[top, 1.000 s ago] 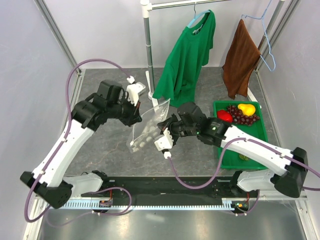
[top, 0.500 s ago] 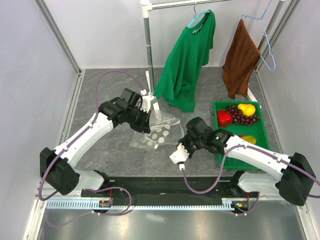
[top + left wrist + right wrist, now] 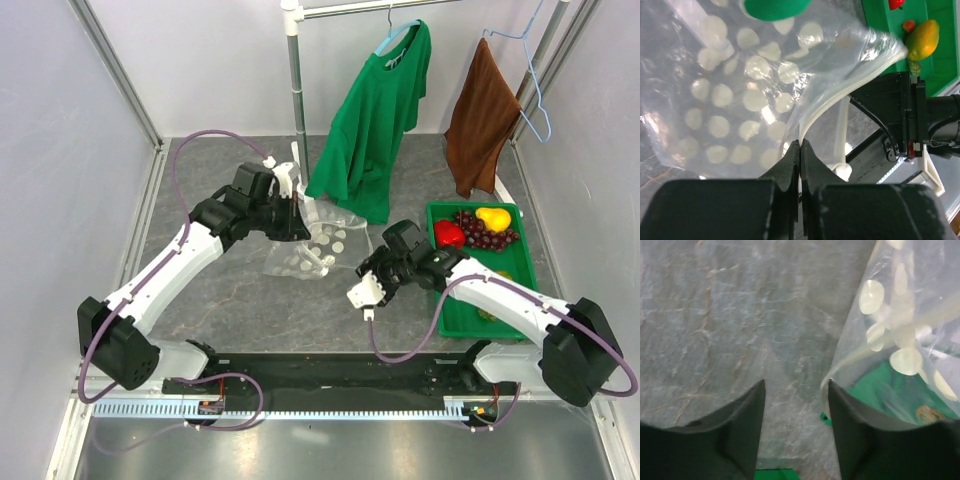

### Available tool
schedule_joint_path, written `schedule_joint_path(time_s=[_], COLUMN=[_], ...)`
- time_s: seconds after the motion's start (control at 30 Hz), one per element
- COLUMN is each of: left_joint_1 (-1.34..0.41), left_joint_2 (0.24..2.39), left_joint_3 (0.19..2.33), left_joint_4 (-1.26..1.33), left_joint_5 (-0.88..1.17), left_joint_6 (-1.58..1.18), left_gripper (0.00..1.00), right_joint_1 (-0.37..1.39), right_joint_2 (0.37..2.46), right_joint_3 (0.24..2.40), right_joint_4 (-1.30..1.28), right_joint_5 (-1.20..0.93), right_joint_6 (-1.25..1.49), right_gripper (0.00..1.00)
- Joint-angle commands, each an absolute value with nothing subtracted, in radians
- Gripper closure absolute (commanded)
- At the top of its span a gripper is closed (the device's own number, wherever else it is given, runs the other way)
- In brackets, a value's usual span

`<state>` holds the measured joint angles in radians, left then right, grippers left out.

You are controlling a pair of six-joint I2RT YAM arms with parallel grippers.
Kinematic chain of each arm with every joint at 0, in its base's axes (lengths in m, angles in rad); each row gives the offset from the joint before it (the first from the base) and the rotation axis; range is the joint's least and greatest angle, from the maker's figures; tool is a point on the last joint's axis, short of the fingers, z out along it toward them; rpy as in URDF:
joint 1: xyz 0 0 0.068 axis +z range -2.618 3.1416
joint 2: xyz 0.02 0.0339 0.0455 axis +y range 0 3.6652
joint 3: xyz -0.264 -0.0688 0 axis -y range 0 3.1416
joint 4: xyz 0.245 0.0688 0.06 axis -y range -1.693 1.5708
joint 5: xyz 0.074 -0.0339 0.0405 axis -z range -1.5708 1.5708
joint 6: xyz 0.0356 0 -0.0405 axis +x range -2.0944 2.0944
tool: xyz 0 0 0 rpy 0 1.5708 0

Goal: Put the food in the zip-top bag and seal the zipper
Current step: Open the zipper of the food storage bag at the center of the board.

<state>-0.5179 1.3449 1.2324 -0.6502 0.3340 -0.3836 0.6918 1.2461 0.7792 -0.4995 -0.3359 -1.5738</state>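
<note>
The clear zip-top bag (image 3: pixel 318 250) with white dots lies slumped on the grey table. My left gripper (image 3: pixel 296 226) is shut on its mouth edge. In the left wrist view the fingers (image 3: pixel 790 160) pinch the white zipper strip (image 3: pixel 850 86), and the bag (image 3: pixel 740 90) billows beyond them. My right gripper (image 3: pixel 372 264) is open and empty just right of the bag. In its wrist view (image 3: pixel 795 390) the bag's edge (image 3: pixel 900 330) brushes the right finger (image 3: pixel 850 420). The red pepper (image 3: pixel 449 233), grape bunch (image 3: pixel 487 237) and yellow mango (image 3: pixel 492 217) lie in the green tray (image 3: pixel 505 300).
A green T-shirt (image 3: pixel 375 120) and a brown cloth (image 3: pixel 482 115) hang on a rack at the back, with the shirt hem just behind the bag. The rack's white pole (image 3: pixel 295 90) stands near my left gripper. Grey walls enclose the table.
My left gripper has brought the bag down from mid-air onto the table and shifted toward the back. My right gripper has pulled away from the bag, to the right.
</note>
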Motion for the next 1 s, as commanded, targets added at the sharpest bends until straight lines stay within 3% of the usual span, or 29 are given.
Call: schedule_joint_path(time_s=[0.0, 0.23, 0.3, 0.5, 0.73, 0.97], left_joint_1=[-0.568, -0.568, -0.568, -0.569, -0.543, -0.514], left_joint_2=[1.307, 1.43, 1.466, 1.467, 1.349, 1.18], left_joint_3=[1.212, 1.278, 1.324, 1.298, 1.264, 1.089], left_joint_4=[-0.591, -0.612, -0.64, -0.66, -0.669, -0.673], left_joint_5=[0.25, 0.258, 0.258, 0.359, 0.37, 0.38], left_joint_6=[-0.541, -0.693, -0.741, -0.813, -0.868, -1.075], left_gripper=[0.98, 0.98, 0.98, 0.98, 0.98, 0.98], right_joint_1=[0.686, 0.687, 0.687, 0.667, 0.603, 0.581], right_joint_2=[1.226, 1.04, 0.982, 0.989, 0.991, 1.074], right_joint_3=[0.926, 1.015, 1.037, 1.107, 1.077, 1.085], right_joint_4=[-0.505, -0.604, -0.594, -0.568, -0.571, -0.488], right_joint_5=[-0.41, -0.459, -0.437, -0.184, -0.143, -0.296], right_joint_6=[-1.399, -1.145, -0.928, -0.164, 0.147, 0.369], right_gripper=[0.34, 0.18, 0.14, 0.12, 0.12, 0.11])
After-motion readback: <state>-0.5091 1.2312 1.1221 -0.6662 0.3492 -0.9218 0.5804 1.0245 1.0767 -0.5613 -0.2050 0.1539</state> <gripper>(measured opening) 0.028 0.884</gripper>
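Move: The see-through bag with the round slices hangs from the left fingers, its middle about 3 cm to their right, 2 cm ahead and some 10 cm below. From the right hand, whose fingers are already half open beside the zipper rim, the bag's middle is about 10 cm left, 5 cm ahead and level. The red pepper lies roughly 21 cm right, 10 cm ahead and 6 cm below the right hand. The bag's zipper rim stays pinched in the left fingers, while the right hand opens nearly fully and climbs some 18 cm clear of it, sinking back slightly and swinging clockwise by about 75 degrees as it tips over. The left hand eases about 3 cm right and down, tilting and turning counter-clockwise, then comes back up and left and draws back towards its base. ##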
